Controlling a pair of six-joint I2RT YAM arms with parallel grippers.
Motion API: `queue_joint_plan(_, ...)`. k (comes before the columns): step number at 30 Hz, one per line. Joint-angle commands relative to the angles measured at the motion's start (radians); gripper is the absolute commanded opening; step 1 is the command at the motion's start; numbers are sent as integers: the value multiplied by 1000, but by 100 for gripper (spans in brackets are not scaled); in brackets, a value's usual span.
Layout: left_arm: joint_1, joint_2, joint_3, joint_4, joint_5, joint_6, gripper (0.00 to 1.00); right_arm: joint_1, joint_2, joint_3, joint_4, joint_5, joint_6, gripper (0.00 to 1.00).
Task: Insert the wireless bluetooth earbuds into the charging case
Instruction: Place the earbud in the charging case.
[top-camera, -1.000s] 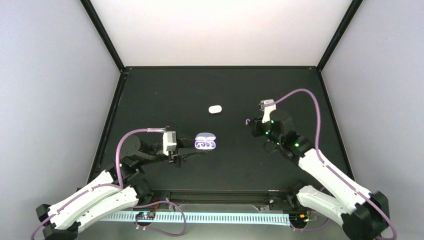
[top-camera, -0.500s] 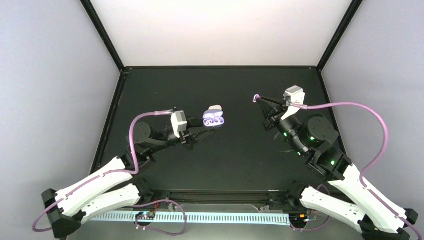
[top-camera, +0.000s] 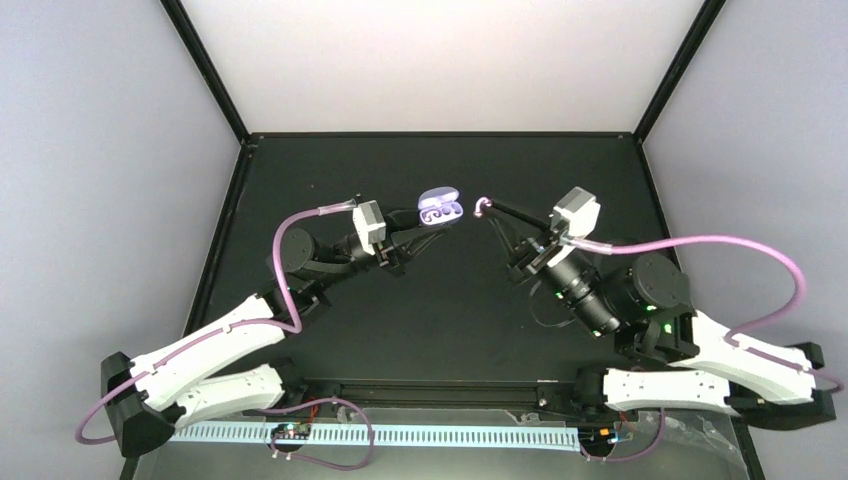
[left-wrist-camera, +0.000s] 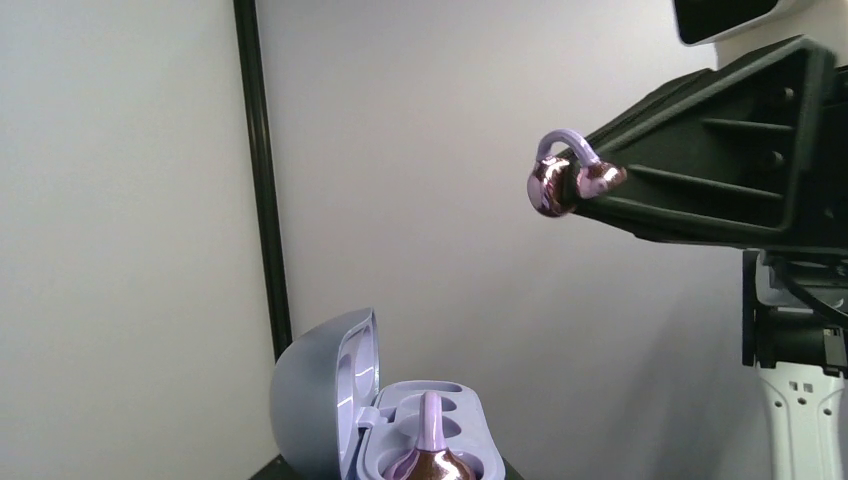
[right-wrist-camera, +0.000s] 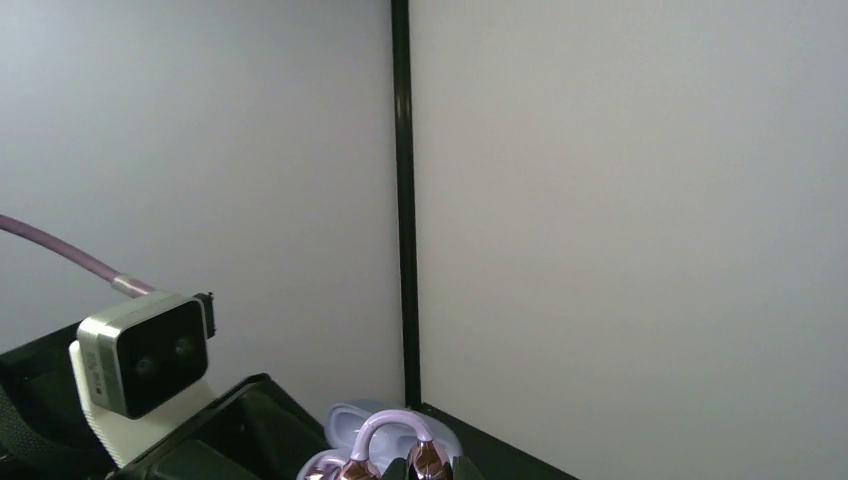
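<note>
My left gripper (top-camera: 428, 224) is shut on an open purple charging case (top-camera: 439, 209) and holds it in the air. In the left wrist view the case (left-wrist-camera: 400, 415) has its lid up at the left, with one purple earbud (left-wrist-camera: 432, 455) seated in it. My right gripper (top-camera: 488, 209) is shut on a second purple earbud (top-camera: 481, 207), just right of the case and apart from it. This earbud also shows in the left wrist view (left-wrist-camera: 568, 182) and the right wrist view (right-wrist-camera: 392, 448). The white case is out of view.
The black table (top-camera: 440, 310) is bounded by a black frame and grey walls. In the right wrist view the left arm's wrist camera (right-wrist-camera: 140, 365) sits close at the lower left and the case (right-wrist-camera: 350, 425) lies just behind the bud. A white case seen earlier is hidden.
Both arms rose and moved toward each other. The left gripper carried the open case up and toward the back. The right gripper carried the purple earbud left, toward the case.
</note>
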Motion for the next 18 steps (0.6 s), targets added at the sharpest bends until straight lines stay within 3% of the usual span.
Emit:
queue_joint_plan(1, -8, 3, 44, 101, -28, 55, 2, 70, 65, 21, 124, 117, -120, 9)
queue_joint_plan(18, -15, -58, 7, 110, -66, 100, 2, 70, 211, 57, 195, 204, -112, 9)
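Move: The open charging case, pinched in the left fingers, lies about 6 cm to the left of the right hand, 1 cm ahead and some 6 cm below. One earbud already sits at the case's left end, 8 cm left of the right hand and level fore and aft; the raised lid stands on the far side, 3 cm ahead and 6 cm left. From the left hand, the right hand's earbud lies about 6 cm to the right, level fore and aft and some 6 cm higher. The right hand, keeping its pinch on the second earbud, sweeps about 6 cm left with a slight forward drift and sinks some 2 cm, bringing the earbud in over the case's empty right-hand well while its fingers tip a little downward and turn slightly clockwise. Meanwhile the left hand, still gripping the case, lifts it about 2 cm and eases it a little to the left with a slight tilt, so the case rises to meet the earbud instead of waiting still. ##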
